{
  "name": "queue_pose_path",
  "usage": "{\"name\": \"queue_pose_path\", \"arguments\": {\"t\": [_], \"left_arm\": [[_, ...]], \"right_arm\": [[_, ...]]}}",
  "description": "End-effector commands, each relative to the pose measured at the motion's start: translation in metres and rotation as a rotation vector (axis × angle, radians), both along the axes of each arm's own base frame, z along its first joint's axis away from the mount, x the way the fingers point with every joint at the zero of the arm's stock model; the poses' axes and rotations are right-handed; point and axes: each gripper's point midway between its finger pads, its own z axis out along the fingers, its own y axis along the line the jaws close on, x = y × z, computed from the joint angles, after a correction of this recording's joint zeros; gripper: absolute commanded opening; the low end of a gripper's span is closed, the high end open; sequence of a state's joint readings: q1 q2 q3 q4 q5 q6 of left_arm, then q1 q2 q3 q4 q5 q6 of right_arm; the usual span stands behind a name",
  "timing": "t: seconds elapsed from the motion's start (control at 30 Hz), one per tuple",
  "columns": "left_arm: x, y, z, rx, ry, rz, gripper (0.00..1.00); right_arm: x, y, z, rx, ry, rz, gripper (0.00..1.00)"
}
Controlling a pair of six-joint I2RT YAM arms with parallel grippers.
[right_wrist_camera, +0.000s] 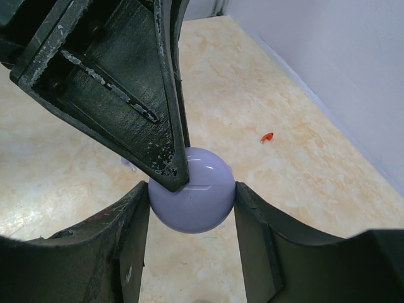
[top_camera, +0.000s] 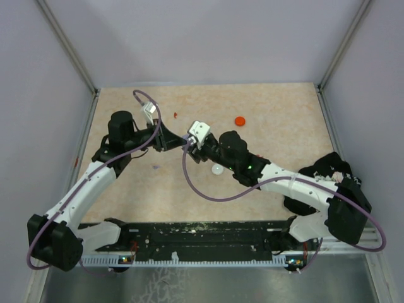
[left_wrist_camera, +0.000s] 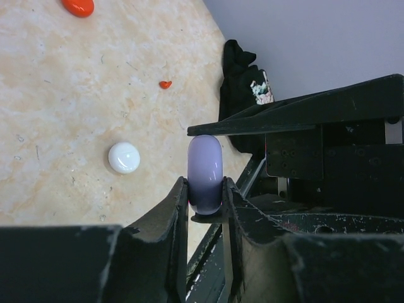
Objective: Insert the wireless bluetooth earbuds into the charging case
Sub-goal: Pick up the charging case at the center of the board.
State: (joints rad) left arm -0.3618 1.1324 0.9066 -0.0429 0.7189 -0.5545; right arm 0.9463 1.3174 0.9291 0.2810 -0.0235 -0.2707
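Note:
Both grippers hold one lavender round charging case (right_wrist_camera: 196,202) above the table. My left gripper (left_wrist_camera: 205,186) is shut on its flat faces, the case (left_wrist_camera: 205,165) standing edge-on between the fingers. My right gripper (right_wrist_camera: 191,202) is shut across its width, and a left finger (right_wrist_camera: 154,120) presses on its top. In the top view the left gripper (top_camera: 180,140) and right gripper (top_camera: 197,148) meet and hide the case. A tiny red earbud (left_wrist_camera: 165,84) (right_wrist_camera: 267,137) (top_camera: 175,114) lies on the table. A small lavender earbud (right_wrist_camera: 128,165) peeks out beside the left finger.
A white round disc (left_wrist_camera: 124,157) (top_camera: 218,168) lies on the table just below the grippers. A red round disc (top_camera: 240,120) (left_wrist_camera: 78,6) sits farther back. The beige table (top_camera: 284,107) is walled on three sides.

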Motion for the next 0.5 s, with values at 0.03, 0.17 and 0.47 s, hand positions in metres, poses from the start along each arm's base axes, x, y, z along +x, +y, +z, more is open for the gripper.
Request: {"name": "queue_pose_path", "arguments": {"t": [0.03,0.17,0.47], "left_arm": [[-0.005,-0.004,0.015,0.002,-0.096,-0.072,0.16],[-0.006,-0.002,0.016,0.038,-0.148,-0.097,0.06],[-0.016,0.000,0.032,0.103,-0.341,-0.202,0.05]], "right_arm": [[-0.008,-0.003,0.041,0.082,-0.070,0.018,0.55],[-0.015,-0.007,0.042,0.056,-0.058,0.045,0.68],[-0.031,-0.027,0.059,0.122,0.063,0.224,0.77]]}}
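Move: The lilac charging case is already pinched by both hands in mid-air: its middle is about 1 cm ahead and 1 cm right of the left hand, and about 1 cm ahead and 1 cm left of the right hand. On the board some 25 cm below, counted from the right hand, the white case lies about 10 cm right and 1 cm back, one lilac earbud some 12 cm ahead and 4 cm left, the other about 12 cm left, level with the hand. The lilac case stays pinched between the left fingers while the right fingers open wide and let go of it, the right hand then drawing away about 3 cm to its right and back, rising a little. The left hand keeps its grip, lifts roughly 1 cm and edges back slightly, with its wrist rolling some 10 to 15 degrees. ##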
